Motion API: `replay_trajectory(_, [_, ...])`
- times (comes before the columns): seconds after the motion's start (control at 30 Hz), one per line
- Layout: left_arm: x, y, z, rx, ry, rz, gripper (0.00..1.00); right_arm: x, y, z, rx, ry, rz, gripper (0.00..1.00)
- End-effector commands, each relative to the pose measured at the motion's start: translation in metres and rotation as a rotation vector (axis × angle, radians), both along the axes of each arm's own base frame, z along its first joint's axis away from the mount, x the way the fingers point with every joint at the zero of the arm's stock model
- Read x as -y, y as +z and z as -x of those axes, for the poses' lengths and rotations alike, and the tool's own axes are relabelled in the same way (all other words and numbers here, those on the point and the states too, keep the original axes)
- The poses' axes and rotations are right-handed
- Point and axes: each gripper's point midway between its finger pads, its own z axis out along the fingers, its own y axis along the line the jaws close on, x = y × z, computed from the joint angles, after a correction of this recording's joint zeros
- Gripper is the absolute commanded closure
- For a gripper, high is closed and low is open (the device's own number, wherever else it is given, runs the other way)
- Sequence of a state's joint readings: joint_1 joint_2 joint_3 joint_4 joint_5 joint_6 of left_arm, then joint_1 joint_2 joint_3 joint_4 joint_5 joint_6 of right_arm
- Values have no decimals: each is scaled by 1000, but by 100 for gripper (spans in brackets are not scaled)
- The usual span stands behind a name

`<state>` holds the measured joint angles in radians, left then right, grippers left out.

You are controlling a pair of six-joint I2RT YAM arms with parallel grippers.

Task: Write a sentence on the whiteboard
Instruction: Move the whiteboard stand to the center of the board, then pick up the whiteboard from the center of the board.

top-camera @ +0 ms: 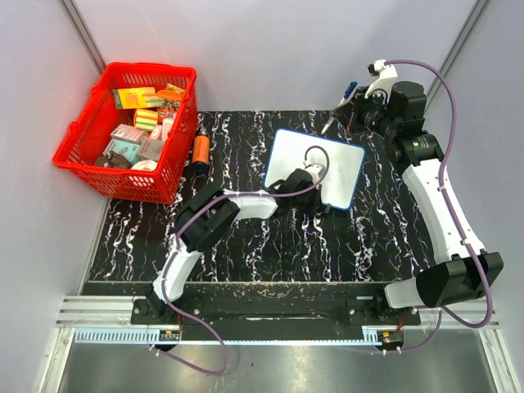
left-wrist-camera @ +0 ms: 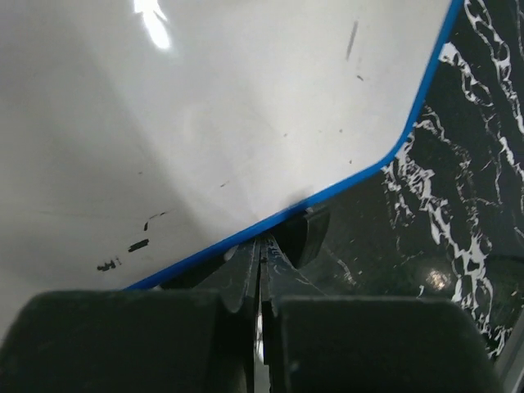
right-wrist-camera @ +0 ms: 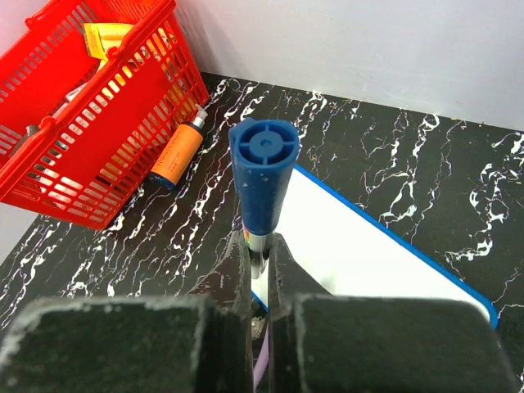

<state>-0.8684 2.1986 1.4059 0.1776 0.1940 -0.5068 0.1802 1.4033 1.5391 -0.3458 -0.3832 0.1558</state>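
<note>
The whiteboard [top-camera: 336, 160] lies flat on the black marbled mat, white with a thin blue rim. My left gripper [top-camera: 309, 182] rests over its near part, shut. In the left wrist view its tips [left-wrist-camera: 262, 246] meet at the whiteboard's [left-wrist-camera: 205, 123] blue rim with nothing between them. The sentence is out of view; the visible white surface carries only a few small dark specks. My right gripper [top-camera: 359, 105] hangs beyond the board's far right corner, shut on a blue-capped marker [top-camera: 342, 102]. In the right wrist view the marker [right-wrist-camera: 262, 164] stands up between the right gripper's [right-wrist-camera: 260, 250] fingers, above the whiteboard [right-wrist-camera: 360, 254].
A red basket [top-camera: 82, 151] with several boxes stands at the back left, also seen in the right wrist view [right-wrist-camera: 106, 131]. An orange bottle [top-camera: 201, 151] lies beside it on the mat, between basket and board. Grey walls close the back and sides.
</note>
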Motion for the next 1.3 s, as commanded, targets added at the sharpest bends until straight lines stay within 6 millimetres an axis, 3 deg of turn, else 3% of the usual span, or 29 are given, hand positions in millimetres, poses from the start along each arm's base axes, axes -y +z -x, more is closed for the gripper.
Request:
replay_trajectory(0.0, [34,9,1,18,14,69,100,6,27,5,76,-14,-9,100])
replay_trajectory(0.13, [42,9,4,24,31,92,100,6,25,5,70,-13,-11,100])
replay_trajectory(0.27, [43,23,14,51,-7,137,100,7,25,5,69,-12,-10,100])
replay_trajectory(0.33, [41,45,21,82,-46,175,99,8,25,5,69,-16,-7,100])
replay_trajectory(0.43, [28,72,38,126,-100,220,87,8,25,4,71,-15,-7,100])
replay_trajectory(0.5, [13,91,51,168,-119,245,73,8,24,5,67,-14,-9,100])
replay_trajectory(0.53, [-1,79,60,158,-120,220,69,9,24,4,68,-13,-8,100])
replay_trajectory(0.57, [-7,105,63,205,-116,263,60,10,24,5,69,-15,-8,100])
replay_trajectory(0.6, [-16,109,63,228,-108,263,55,9,24,4,67,-12,-8,100])
replay_trajectory(0.63, [-29,100,70,223,-111,248,51,10,23,4,65,-12,-10,100])
replay_trajectory(0.67, [-34,121,73,261,-127,289,48,10,23,4,66,-14,-8,100])
replay_trajectory(0.7, [-42,124,73,276,-146,300,39,11,23,4,65,-12,-10,100])
replay_trajectory(0.73, [-51,119,78,250,-160,304,36,11,23,3,63,-12,-10,100])
replay_trajectory(0.8, [-73,127,65,185,-141,362,33,10,24,4,66,-10,-12,100])
replay_trajectory(0.83, [-85,120,61,147,-123,379,33,10,21,4,60,-10,-11,100])
replay_trajectory(0.9, [-108,131,36,156,-70,468,31,11,22,4,64,-8,-13,100])
replay_trajectory(0.97, [-118,129,23,174,-55,477,25,10,20,4,59,-5,-14,100])
replay_trajectory(1.0, [-127,124,8,180,-24,445,22,10,21,4,61,-4,-15,100])
replay_trajectory(1.03, [-127,130,-7,187,-7,434,21,10,21,4,62,-2,-15,100])
replay_trajectory(1.07, [-132,110,-14,124,12,384,21,11,20,4,60,-4,-17,100])
replay_trajectory(1.23, [-158,113,-67,89,112,436,20,11,20,7,63,0,-19,100])
replay_trajectory(1.27, [-161,105,-73,65,119,430,20,12,21,7,66,0,-20,100])
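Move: Just right of the left hand's shut fingertips, about 2 cm off and level with them, is the stand's near right foot. The whiteboard's middle lies about 11 cm ahead, 1 cm left and some 3 cm higher; its near left corner is roughly 5 cm ahead, 14 cm left and 2 cm up. The orange bottle stands about 15 cm ahead and 32 cm left, level. From the right hand the whiteboard's middle is some 6 cm left, straight below by about 33 cm. Pushing right with shut fingertips against the stand's near right foot, the left hand goes on about 3.5 cm, then leaves it, drawing back and left while opening and rising some 11 cm. It then arcs forward and on left, rolling about 20 degrees so its left side drops, and sinks slightly towards the whiteboard's near left corner, fingers wide open. ##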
